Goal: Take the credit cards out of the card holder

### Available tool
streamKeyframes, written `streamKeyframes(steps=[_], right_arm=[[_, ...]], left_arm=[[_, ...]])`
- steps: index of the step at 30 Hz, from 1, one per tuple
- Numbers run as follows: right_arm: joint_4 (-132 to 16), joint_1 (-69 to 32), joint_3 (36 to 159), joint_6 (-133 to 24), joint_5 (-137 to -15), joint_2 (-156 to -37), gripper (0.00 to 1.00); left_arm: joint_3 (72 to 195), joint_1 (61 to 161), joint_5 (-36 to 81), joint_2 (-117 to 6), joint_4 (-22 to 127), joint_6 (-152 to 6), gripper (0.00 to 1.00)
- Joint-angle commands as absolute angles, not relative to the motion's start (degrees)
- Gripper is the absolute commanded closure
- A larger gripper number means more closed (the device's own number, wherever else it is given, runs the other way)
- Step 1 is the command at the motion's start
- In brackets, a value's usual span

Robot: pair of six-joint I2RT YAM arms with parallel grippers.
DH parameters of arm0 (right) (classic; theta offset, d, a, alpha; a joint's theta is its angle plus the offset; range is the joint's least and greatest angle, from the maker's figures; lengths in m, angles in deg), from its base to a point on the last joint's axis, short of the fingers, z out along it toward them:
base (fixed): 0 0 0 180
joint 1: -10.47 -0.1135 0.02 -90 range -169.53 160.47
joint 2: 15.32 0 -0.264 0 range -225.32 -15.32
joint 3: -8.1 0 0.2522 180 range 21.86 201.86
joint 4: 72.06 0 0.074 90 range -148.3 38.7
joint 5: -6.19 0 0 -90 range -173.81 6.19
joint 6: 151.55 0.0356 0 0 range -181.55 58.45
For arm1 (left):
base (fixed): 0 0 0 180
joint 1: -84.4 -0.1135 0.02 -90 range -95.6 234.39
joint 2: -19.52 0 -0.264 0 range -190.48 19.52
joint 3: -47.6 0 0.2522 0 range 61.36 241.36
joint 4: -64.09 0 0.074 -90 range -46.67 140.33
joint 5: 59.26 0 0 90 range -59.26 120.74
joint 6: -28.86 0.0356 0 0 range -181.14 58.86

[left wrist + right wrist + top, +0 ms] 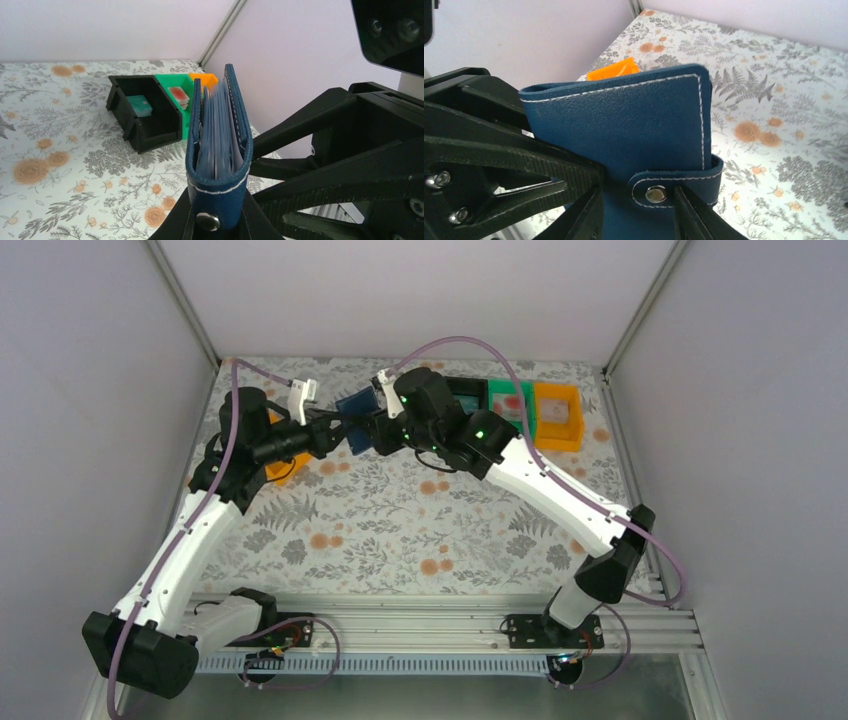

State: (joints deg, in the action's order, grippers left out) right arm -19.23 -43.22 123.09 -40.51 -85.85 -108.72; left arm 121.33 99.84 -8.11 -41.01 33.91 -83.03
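Observation:
The navy card holder [353, 420] hangs in the air above the back of the table, folded, its tab snapped closed. My left gripper [217, 220] is shut on its spine end, and pale sleeve edges show inside the card holder [220, 150]. My right gripper [636, 200] stands open against the holder's flat face [624, 125], one finger on each side of the snap tab [656, 194]. A teal credit card [137, 106] lies in the black bin and a red credit card [178, 95] in the green bin. Whether cards sit inside the holder I cannot tell.
The black bin [462, 388], green bin [508, 402] and orange bin [557, 416] stand in a row at the back right. Another orange bin [283, 468] lies partly under my left arm. White walls close three sides of the floral table [420, 530].

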Motion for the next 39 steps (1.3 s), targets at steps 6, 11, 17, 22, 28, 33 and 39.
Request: streamKeyframes(steps=[6,11,17,22,28,33,39], right_arm=[[-20.22,-43.67,126.04,-40.49,-89.4,-110.17,0.66],[-17.73,-43.76,127.42,-40.97,-91.56,-113.9,0.69],[-15.41,-44.01,127.51,-41.53,-93.54,-115.48,0.69],[-13.66,-45.02,127.95,-42.01,-96.17,-116.89,0.69],[-12.14,-45.38,128.04,-42.73,-99.74,-118.3,0.8],[-11.17,-45.36,127.57,-43.42,-103.06,-118.51,0.96],[-10.23,-42.24,123.5,-44.34,-107.05,-115.58,0.96]], left_arm=[[120.39,99.85,-11.84,-40.08,38.17,-84.31,0.98],[120.59,99.79,-11.78,-40.13,38.05,-84.08,0.98],[120.68,99.82,-11.73,-40.26,38.12,-83.9,0.98],[120.6,99.85,-11.8,-40.55,38.29,-83.98,0.98],[120.44,99.84,-11.89,-40.77,38.4,-83.94,0.98],[120.54,99.82,-11.89,-40.79,38.34,-83.81,0.98],[120.34,99.85,-11.18,-40.57,37.51,-83.02,0.98]])
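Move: The strap's snap tab on the card holder's face lies about 1 cm ahead of the right hand, 1 cm to its left and 1 cm lower, between the open fingertips. The holder's middle is about 1 cm ahead and 3 cm left at hand height. On the table some 31 cm below, the orange bin is about 10 cm ahead and 23 cm left, the black bin roughly 18 cm ahead and 19 cm right. From the left hand, which grips the holder, the tab is some 3 cm ahead, 3 cm right and 1 cm down. The right hand eases forward about 2.5 cm and then sinks some 3.5 cm, following the holder while its left side rolls down about 10 degrees and its part-open fingers, late on, close nearly shut, pinching the strap tab at the snap. The left hand keeps its grip on the card holder and lowers it about 3 cm, drifting a centimetre forward and tipping slightly. ##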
